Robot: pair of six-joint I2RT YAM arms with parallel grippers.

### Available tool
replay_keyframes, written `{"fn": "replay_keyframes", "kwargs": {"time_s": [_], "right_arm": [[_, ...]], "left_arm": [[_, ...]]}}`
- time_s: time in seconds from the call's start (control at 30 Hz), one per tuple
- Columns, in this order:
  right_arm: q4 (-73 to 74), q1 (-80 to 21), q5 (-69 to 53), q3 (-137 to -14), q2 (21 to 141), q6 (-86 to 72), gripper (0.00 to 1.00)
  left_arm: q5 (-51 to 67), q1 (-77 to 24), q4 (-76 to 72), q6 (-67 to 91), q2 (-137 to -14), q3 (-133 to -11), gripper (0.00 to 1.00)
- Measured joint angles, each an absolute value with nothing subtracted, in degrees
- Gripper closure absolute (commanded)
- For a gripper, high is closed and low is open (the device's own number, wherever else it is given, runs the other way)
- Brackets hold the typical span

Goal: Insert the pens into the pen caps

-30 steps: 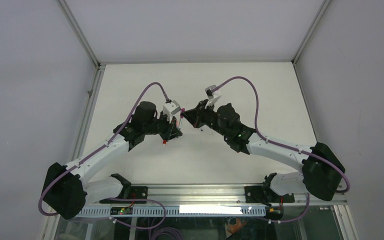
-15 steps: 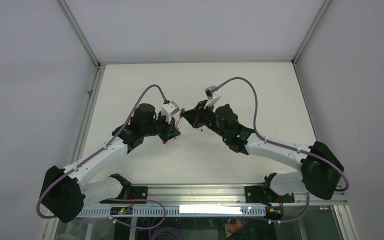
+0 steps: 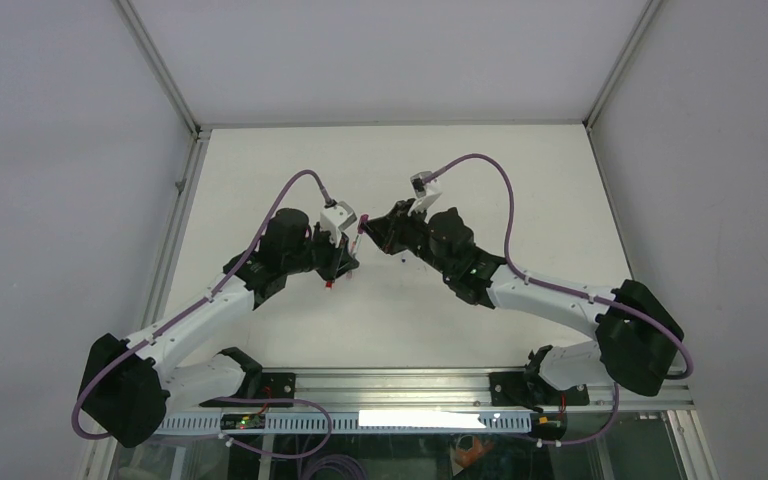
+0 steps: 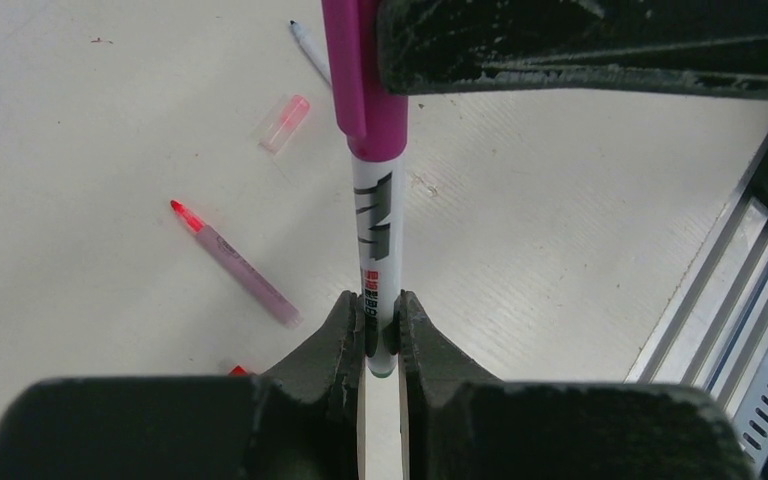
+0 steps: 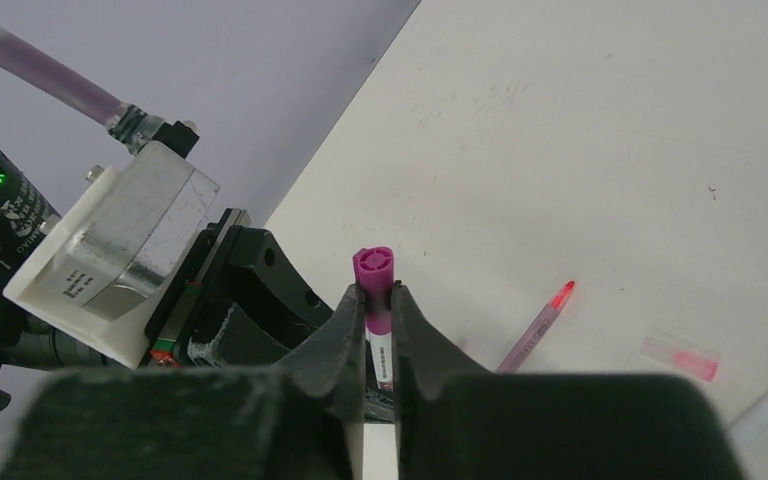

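Observation:
In the left wrist view a white pen (image 4: pixel 375 235) with black print stands upright, and my left gripper (image 4: pixel 380 315) is shut on its lower end. Its upper end sits inside a magenta pen cap (image 4: pixel 365 90). My right gripper (image 5: pixel 381 295) is shut on that magenta cap (image 5: pixel 373 272), with the white barrel (image 5: pixel 383 358) running down between its fingers. From above, the two grippers meet over mid-table, left gripper (image 3: pixel 348 256) and right gripper (image 3: pixel 374 229). A pale pink pen (image 4: pixel 235 262) with a red tip and a pale pink cap (image 4: pixel 285 122) lie apart on the table.
Another slim pen with a dark blue tip (image 4: pixel 310 52) lies farther off. A small red piece (image 3: pixel 330 284) lies just below the left gripper. The metal rail (image 4: pixel 750 300) runs along the table's near edge. The pink pen (image 5: pixel 535 330) and pink cap (image 5: pixel 680 357) lie on the near side of my right gripper.
Both arms have drifted slightly left together, still joined at the pen and cap. The left grip is unchanged; the right has opened slightly.

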State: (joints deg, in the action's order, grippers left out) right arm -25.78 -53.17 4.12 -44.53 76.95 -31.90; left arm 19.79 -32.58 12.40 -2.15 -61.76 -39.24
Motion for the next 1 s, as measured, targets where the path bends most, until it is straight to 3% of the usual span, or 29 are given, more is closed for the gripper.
{"fn": "replay_keyframes", "kwargs": {"time_s": [0.1, 0.2, 0.5, 1.0], "right_arm": [[-25.5, -52.84, 3.6, -44.91, 77.25, -32.47, 0.61], [-21.19, -52.84, 1.87, -44.84, 78.52, -32.91, 0.5], [-17.87, -49.19, 1.65, -44.56, 79.15, -32.71, 0.28], [-31.35, -46.52, -6.24, -31.94, 64.27, -26.09, 0.23]], "left_arm": [[19.81, -32.56, 11.22, -2.13, -62.06, -39.24, 1.0], [19.86, -32.51, 4.34, -2.2, -62.19, -39.66, 1.0], [21.32, -32.16, 0.84, -1.96, -62.35, -39.88, 1.0], [25.15, -32.18, -2.35, -1.43, -65.58, -42.35, 1.0]]}}
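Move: The magenta cap, already on the pen, sits between the right fingers; the left hand grips the pen's lower end, with the cap about 9 cm above it, 5 ahead and 1 right. On the table, some 22 cm below the right hand, the red marker lies about 1 cm ahead and 4 left, the red cap 4 back and 9 left, the clear cap 5 ahead and 4 right. Right fingers open off the cap, dip about 5 cm, swing right and rise; left raises the pen forward-right. ##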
